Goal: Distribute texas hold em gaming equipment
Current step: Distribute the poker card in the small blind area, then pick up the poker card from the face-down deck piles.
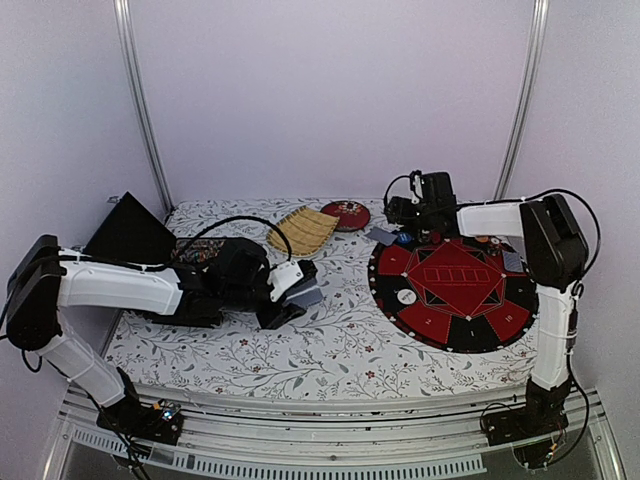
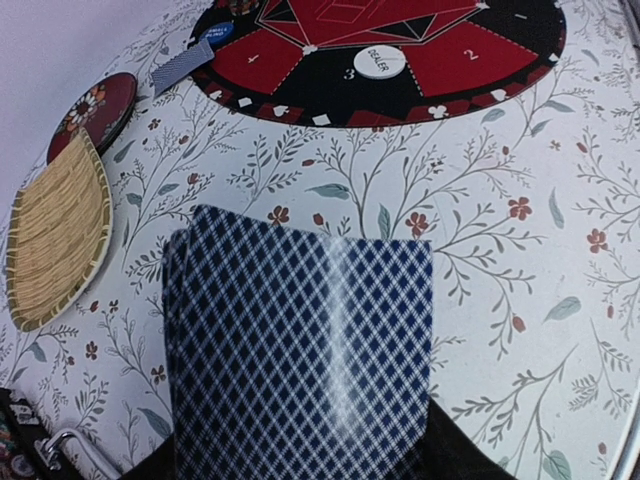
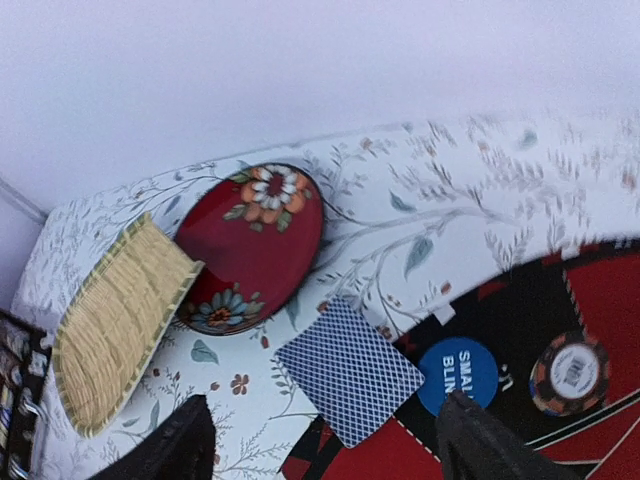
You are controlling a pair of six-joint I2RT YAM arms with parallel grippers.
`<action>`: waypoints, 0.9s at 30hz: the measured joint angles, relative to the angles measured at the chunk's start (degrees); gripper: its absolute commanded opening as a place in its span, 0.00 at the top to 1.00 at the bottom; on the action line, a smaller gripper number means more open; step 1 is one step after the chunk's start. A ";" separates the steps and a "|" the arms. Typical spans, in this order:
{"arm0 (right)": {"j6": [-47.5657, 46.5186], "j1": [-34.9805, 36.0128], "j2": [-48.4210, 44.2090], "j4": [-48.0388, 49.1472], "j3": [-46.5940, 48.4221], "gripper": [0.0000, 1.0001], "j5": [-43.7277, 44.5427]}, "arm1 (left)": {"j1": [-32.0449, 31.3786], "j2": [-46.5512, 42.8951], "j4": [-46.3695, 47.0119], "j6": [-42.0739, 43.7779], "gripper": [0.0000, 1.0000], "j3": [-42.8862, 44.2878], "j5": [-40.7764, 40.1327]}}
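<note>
My left gripper [image 1: 290, 297] is shut on the blue-checked card deck [image 2: 300, 350], held low over the flowered cloth; the deck hides its fingers in the left wrist view. My right gripper [image 3: 325, 445] stands open just above a single face-down card [image 3: 350, 370] that lies half on the cloth and half on the round red-and-black poker mat [image 1: 455, 290]. Beside that card on the mat are a blue small-blind button [image 3: 457, 375] and a striped poker chip [image 3: 570, 372]. The white dealer button [image 2: 379, 62] sits on the mat's near-left black segment.
A woven bamboo tray [image 1: 303, 230] and a red flowered dish [image 1: 350, 214] lie at the back centre, left of the right gripper. A black triangular object [image 1: 130, 232] and a rack of chips [image 1: 195, 255] stand at the back left. Another grey card [image 1: 513, 261] rests at the mat's right edge.
</note>
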 measured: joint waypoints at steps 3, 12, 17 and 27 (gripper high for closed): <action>-13.60 4.50 -7.48 3.69 -3.45 0.01 4.48 | 0.00 -0.87 0.04 0.02 0.43 0.00 0.00; -34.64 9.44 -34.14 20.59 -23.08 0.01 -11.41 | 0.00 -1.64 0.02 0.17 0.43 0.00 0.02; -29.20 6.54 -33.55 16.57 -20.02 0.01 -37.51 | 0.00 -1.73 0.00 0.24 0.43 0.00 0.00; -15.37 12.04 -18.95 6.16 -18.49 0.01 -49.24 | 0.00 -3.26 0.07 0.24 0.43 0.02 0.02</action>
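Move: The poker cards still held in the left hand lie about 27 cm back and 20 cm left of the empty right hand, 3 cm lower. The card already laid in the small blind area is 3 cm ahead, 4 left and 10 below; the small blind button sits 4 ahead, 2 right, the basket 6 ahead, 23 left, both at table height. From the left hand, its cards stick out 2 cm ahead and 2 right, slightly below. Right hand opens wide, arcs up then down, about 25 cm back and left, turning counter-clockwise towards held cards. ##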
